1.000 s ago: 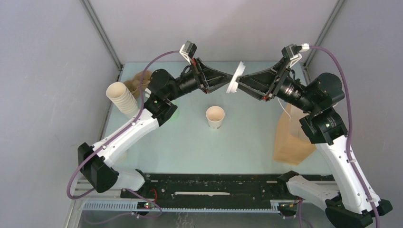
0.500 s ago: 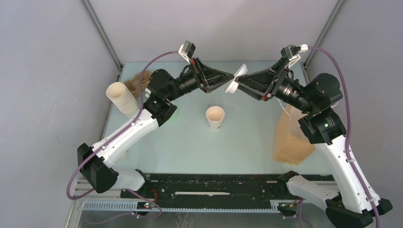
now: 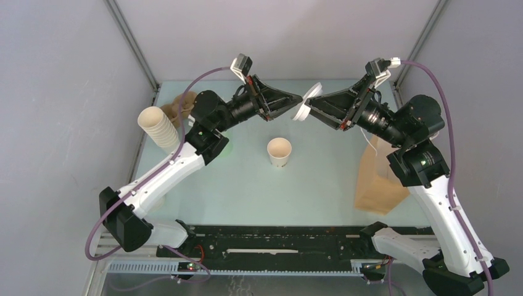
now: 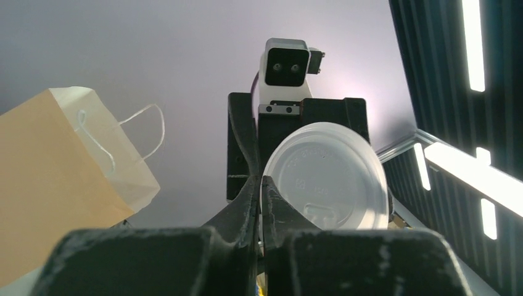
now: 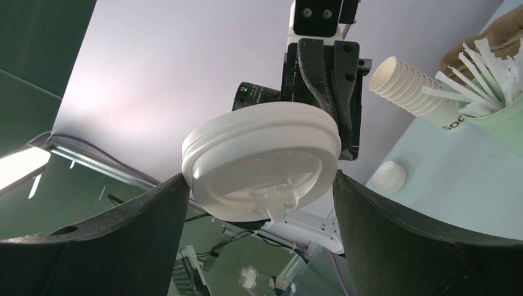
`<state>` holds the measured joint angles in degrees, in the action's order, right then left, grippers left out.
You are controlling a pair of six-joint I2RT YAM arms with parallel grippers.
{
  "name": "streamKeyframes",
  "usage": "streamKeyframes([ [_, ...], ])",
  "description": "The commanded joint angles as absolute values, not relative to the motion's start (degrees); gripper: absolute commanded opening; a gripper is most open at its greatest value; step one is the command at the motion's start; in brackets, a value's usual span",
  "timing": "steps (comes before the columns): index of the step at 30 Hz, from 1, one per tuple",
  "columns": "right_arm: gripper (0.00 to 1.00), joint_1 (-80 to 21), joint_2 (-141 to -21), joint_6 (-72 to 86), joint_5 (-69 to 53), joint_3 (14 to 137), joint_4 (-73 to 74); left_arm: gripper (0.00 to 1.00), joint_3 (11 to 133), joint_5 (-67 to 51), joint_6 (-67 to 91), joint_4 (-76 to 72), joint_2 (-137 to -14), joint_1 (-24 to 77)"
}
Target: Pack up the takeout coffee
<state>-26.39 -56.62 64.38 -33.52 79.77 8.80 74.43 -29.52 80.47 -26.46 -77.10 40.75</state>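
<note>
The takeout coffee cup (image 3: pixel 279 151), cream-white and without a lid, stands upright mid-table. High above the far side of the table the two grippers meet at a round white lid (image 3: pixel 307 102). My left gripper (image 4: pixel 259 179) is shut on the lid's (image 4: pixel 327 179) rim at its left edge. My right gripper (image 5: pixel 260 176) straddles the lid (image 5: pixel 262 160), jaws wide, each fingertip touching the rim on opposite sides. In the top view the left gripper (image 3: pixel 301 105) and the right gripper (image 3: pixel 311 102) point at each other.
A brown paper bag (image 3: pixel 377 179) stands at the right. On the left side of the table are a leaning stack of cream cups (image 3: pixel 159 127), a pale green cup of white sticks (image 5: pixel 493 117) and brown paper (image 3: pixel 182 105). A small white cap (image 5: pixel 390 177) lies near them.
The lid has tipped from nearly edge-on to slanted between the two grippers. The right jaws have narrowed slightly onto its rim. The left grip is unchanged.
</note>
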Motion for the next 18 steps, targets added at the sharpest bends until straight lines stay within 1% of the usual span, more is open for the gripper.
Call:
streamKeyframes([
  [1,0.91,-26.09,-55.81,62.62,-33.79,79.72,8.39,0.19,72.2,-28.41,77.96,-27.68,-74.22,40.12],
  [3,0.9,-25.72,-55.74,62.59,-33.92,79.72,8.98,0.38,71.1,-27.6,77.32,-27.03,-73.15,39.71],
  [7,0.9,-25.18,-55.63,62.95,-34.18,79.72,9.15,0.7,70.68,-27.33,74.05,-23.59,-71.38,38.76],
  [9,0.89,-24.72,-55.63,63.24,-34.42,79.72,9.41,0.85,71.48,-26.91,69.84,-18.63,-69.89,38.21],
  [11,0.89,-24.13,-55.54,63.45,-34.42,79.72,10.53,0.92,72.68,-25.23,64.0,-9.91,-67.03,37.61],
  [13,0.89,-23.28,-55.43,63.61,-33.93,79.74,13.49,0.96,74.45,-22.78,57.13,-3.13,-64.34,37.36],
  [15,0.89,-22.1,-55.52,63.72,-34.16,79.72,15.89,0.97,77.35,-22.01,49.72,3.13,-62.75,38.06],
  [18,0.89,-21.63,-55.68,63.49,-34.19,79.73,18.51,0.97,82.18,-22.99,39.34,7.96,-62.08,41.05],
])
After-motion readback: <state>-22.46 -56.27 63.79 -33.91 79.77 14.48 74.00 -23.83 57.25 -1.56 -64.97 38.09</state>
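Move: The right fingers already span the white lid, its middle at the right hand point. The left fingers are shut at its rim, with the lid's middle about 2 cm right and 3 cm above that hand. The lone paper cup stands roughly 15 cm ahead, 6 cm left and 45 cm below the right hand. From that cup, the straw holder is some 20 cm left and 5 cm farther out, while the paper bag is about 34 cm right and 11 cm nearer. The left fingers let go of the lid's rim, spreading from shut to nearly fully wide. That hand sinks about 3 cm, then draws off some 5 cm to the left, turning about 25 degrees so its fingers tip down and swing forward. The right fingers keep spanning the lid and carry it a couple of centimetres down, forward and right. ##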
